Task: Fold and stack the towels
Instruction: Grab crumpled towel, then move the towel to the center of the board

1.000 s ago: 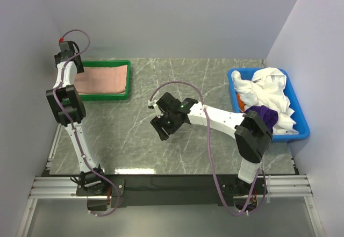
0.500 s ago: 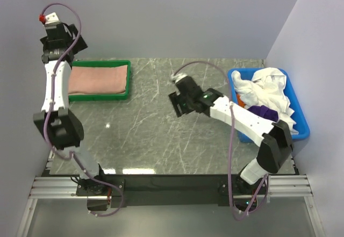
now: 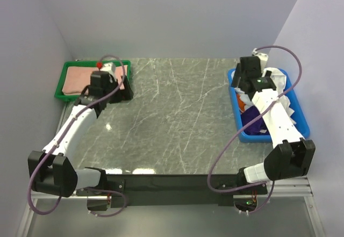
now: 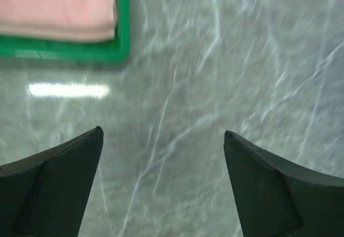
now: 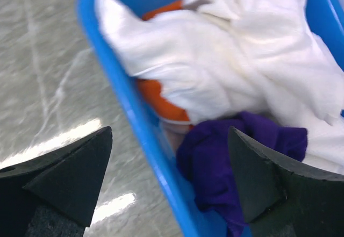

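A folded pink towel (image 3: 75,80) lies in the green tray (image 3: 91,63) at the back left; it also shows in the left wrist view (image 4: 54,6). My left gripper (image 3: 114,86) is open and empty above bare table just right of the tray (image 4: 122,33); its fingers spread wide (image 4: 163,133). The blue bin (image 3: 252,136) at the right holds crumpled white towels (image 5: 215,59), a purple towel (image 5: 236,151) and an orange towel (image 5: 156,94). My right gripper (image 3: 243,84) is open and empty, straddling the bin's left rim (image 5: 123,86) above the purple towel (image 5: 170,131).
Grey marble tabletop (image 3: 177,113) stretches between tray and bin. Pale walls close in the back and both sides. A black rail (image 3: 172,183) with the arm bases runs along the near edge.
My left arm rose and moved right, from the tray's left end to its right end. My right arm swung from the table's middle to over the blue bin.
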Robot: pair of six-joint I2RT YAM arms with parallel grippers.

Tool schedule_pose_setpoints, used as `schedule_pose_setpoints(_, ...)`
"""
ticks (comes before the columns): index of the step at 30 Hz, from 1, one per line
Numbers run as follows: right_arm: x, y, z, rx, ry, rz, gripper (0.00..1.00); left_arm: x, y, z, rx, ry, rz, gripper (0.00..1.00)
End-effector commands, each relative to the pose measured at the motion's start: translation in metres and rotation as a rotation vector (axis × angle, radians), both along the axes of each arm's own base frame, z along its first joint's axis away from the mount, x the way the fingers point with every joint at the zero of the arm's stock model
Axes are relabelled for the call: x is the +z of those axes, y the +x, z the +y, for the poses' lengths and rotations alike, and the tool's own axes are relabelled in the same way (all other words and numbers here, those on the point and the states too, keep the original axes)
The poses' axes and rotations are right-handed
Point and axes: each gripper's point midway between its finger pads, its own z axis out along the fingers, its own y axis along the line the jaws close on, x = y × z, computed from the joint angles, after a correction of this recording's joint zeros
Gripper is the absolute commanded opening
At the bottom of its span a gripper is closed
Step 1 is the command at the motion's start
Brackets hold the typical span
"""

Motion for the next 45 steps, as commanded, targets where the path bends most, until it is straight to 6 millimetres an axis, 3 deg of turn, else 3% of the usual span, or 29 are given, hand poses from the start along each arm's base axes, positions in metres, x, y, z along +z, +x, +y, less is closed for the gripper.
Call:
schedule_pose_setpoints(1, -0.012, 0.005, -0.017, -0.047, 0.061, 0.01, 0.94, -0.01, -0.012, -0.015, -0.044, 0.014, -0.03, 0.99)
schedule_pose_setpoints(3, -0.025, 0.011, -0.034, -0.094, 0.086, 0.016, 0.91, -0.019, -0.017, -0.026, -0.081, 0.022, -0.011, 0.99)
schedule_pose_setpoints(6, -0.038, 0.024, -0.04, -0.104, 0.113, -0.001, 0.88, -0.017, -0.017, -0.034, -0.097, 0.041, -0.014, 0.99)
schedule_pose_setpoints(7, -0.041, 0.025, -0.051, -0.13, 0.117, -0.001, 0.88, -0.017, -0.016, -0.035, -0.099, 0.039, -0.015, 0.99)
schedule_pose_setpoints(12, -0.077, 0.04, -0.063, -0.155, 0.134, 0.043, 0.87, -0.023, -0.016, -0.036, -0.1, 0.042, 0.001, 0.97)
schedule_pose_setpoints(16, -0.094, 0.045, -0.067, -0.154, 0.147, 0.049, 0.76, -0.023, -0.015, -0.036, -0.098, 0.041, -0.002, 0.96)
schedule_pose_setpoints(18, -0.096, 0.046, -0.066, -0.143, 0.149, 0.048, 0.65, -0.024, -0.015, -0.036, -0.101, 0.04, 0.002, 0.96)
schedule_pose_setpoints(19, -0.095, 0.044, -0.068, -0.144, 0.141, 0.046, 0.51, -0.024, -0.015, -0.037, -0.104, 0.039, 0.003, 0.95)
schedule_pose_setpoints(22, -0.081, 0.044, -0.071, -0.14, 0.113, 0.009, 0.25, -0.025, -0.015, -0.038, -0.109, 0.034, 0.008, 0.95)
schedule_pose_setpoints(23, -0.073, 0.044, -0.072, -0.141, 0.106, -0.001, 0.1, -0.026, -0.016, -0.039, -0.111, 0.033, 0.01, 0.95)
schedule_pose_setpoints(24, -0.066, 0.043, -0.076, -0.15, 0.089, -0.013, 0.04, -0.026, -0.015, -0.039, -0.11, 0.031, 0.01, 0.95)
schedule_pose_setpoints(25, -0.047, 0.046, -0.077, -0.143, 0.072, -0.046, 0.0, -0.026, -0.015, -0.039, -0.111, 0.032, 0.011, 0.95)
schedule_pose_setpoints(28, -0.003, 0.046, -0.081, -0.127, 0.035, -0.117, 0.0, -0.026, -0.015, -0.04, -0.113, 0.029, 0.01, 0.95)
schedule_pose_setpoints(29, 0.028, 0.052, -0.08, -0.115, 0.025, -0.18, 0.0, -0.026, -0.015, -0.04, -0.112, 0.028, 0.012, 0.95)
schedule_pose_setpoints(31, 0.07, 0.057, -0.079, -0.083, -0.012, -0.251, 0.0, -0.026, -0.015, -0.04, -0.113, 0.029, 0.01, 0.95)
schedule_pose_setpoints(32, 0.112, 0.062, -0.076, -0.068, -0.024, -0.329, 0.0, -0.027, -0.015, -0.04, -0.112, 0.027, 0.016, 0.95)
schedule_pose_setpoints(34, 0.149, 0.07, -0.074, -0.046, -0.058, -0.382, 0.0, -0.028, -0.015, -0.04, -0.113, 0.028, 0.017, 0.95)
schedule_pose_setpoints(35, 0.2, 0.07, -0.072, -0.033, -0.067, -0.48, 0.0, -0.028, -0.015, -0.04, -0.112, 0.028, 0.02, 0.95)
schedule_pose_setpoints(37, 0.235, 0.079, -0.063, 0.008, -0.091, -0.546, 0.0, -0.027, -0.014, -0.04, -0.11, 0.029, 0.017, 0.95)
schedule_pose_setpoints(38, 0.284, 0.074, -0.056, 0.031, -0.098, -0.664, 0.0, -0.029, -0.014, -0.039, -0.107, 0.033, 0.019, 0.95)
schedule_pose_setpoints(40, 0.336, 0.071, -0.038, 0.084, -0.108, -0.798, 0.0, -0.029, -0.014, -0.038, -0.103, 0.036, 0.019, 0.95)
schedule_pose_setpoints(42, 0.373, 0.07, -0.018, 0.17, -0.129, -0.908, 0.0, -0.03, -0.014, -0.037, -0.101, 0.04, 0.022, 0.95)
schedule_pose_setpoints(44, 0.413, 0.062, 0.012, 0.261, -0.151, -1.051, 0.0, -0.031, -0.013, -0.037, -0.1, 0.041, 0.024, 0.95)
schedule_pose_setpoints(45, 0.424, 0.06, 0.029, 0.322, -0.156, -1.097, 0.0, -0.031, -0.013, -0.037, -0.101, 0.042, 0.023, 0.95)
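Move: The white towel's middle lies about 9 cm to the right of the open right hand, 4 cm farther out and some 14 cm below. The part-hidden orange towel is almost directly under that hand, about 1 cm farther out, at the blue tub's left side. The purple towel sits some 8 cm back and 5 cm right, also about 15 cm below the hand. From the left hand, the white towel is about 62 cm right and 5 cm farther out. The right hand pinches the white towel: it sinks about 11 cm into the heap while drifting right and a little forward, and the fingers shut. It then hauls the towel almost 50 cm up, accelerating, with the fingertips tilting up some 60 degrees and the hand easing left towards the end. The left hand, staying open, settles a few centimetres down, right and back, then waits clear of the green tray. ##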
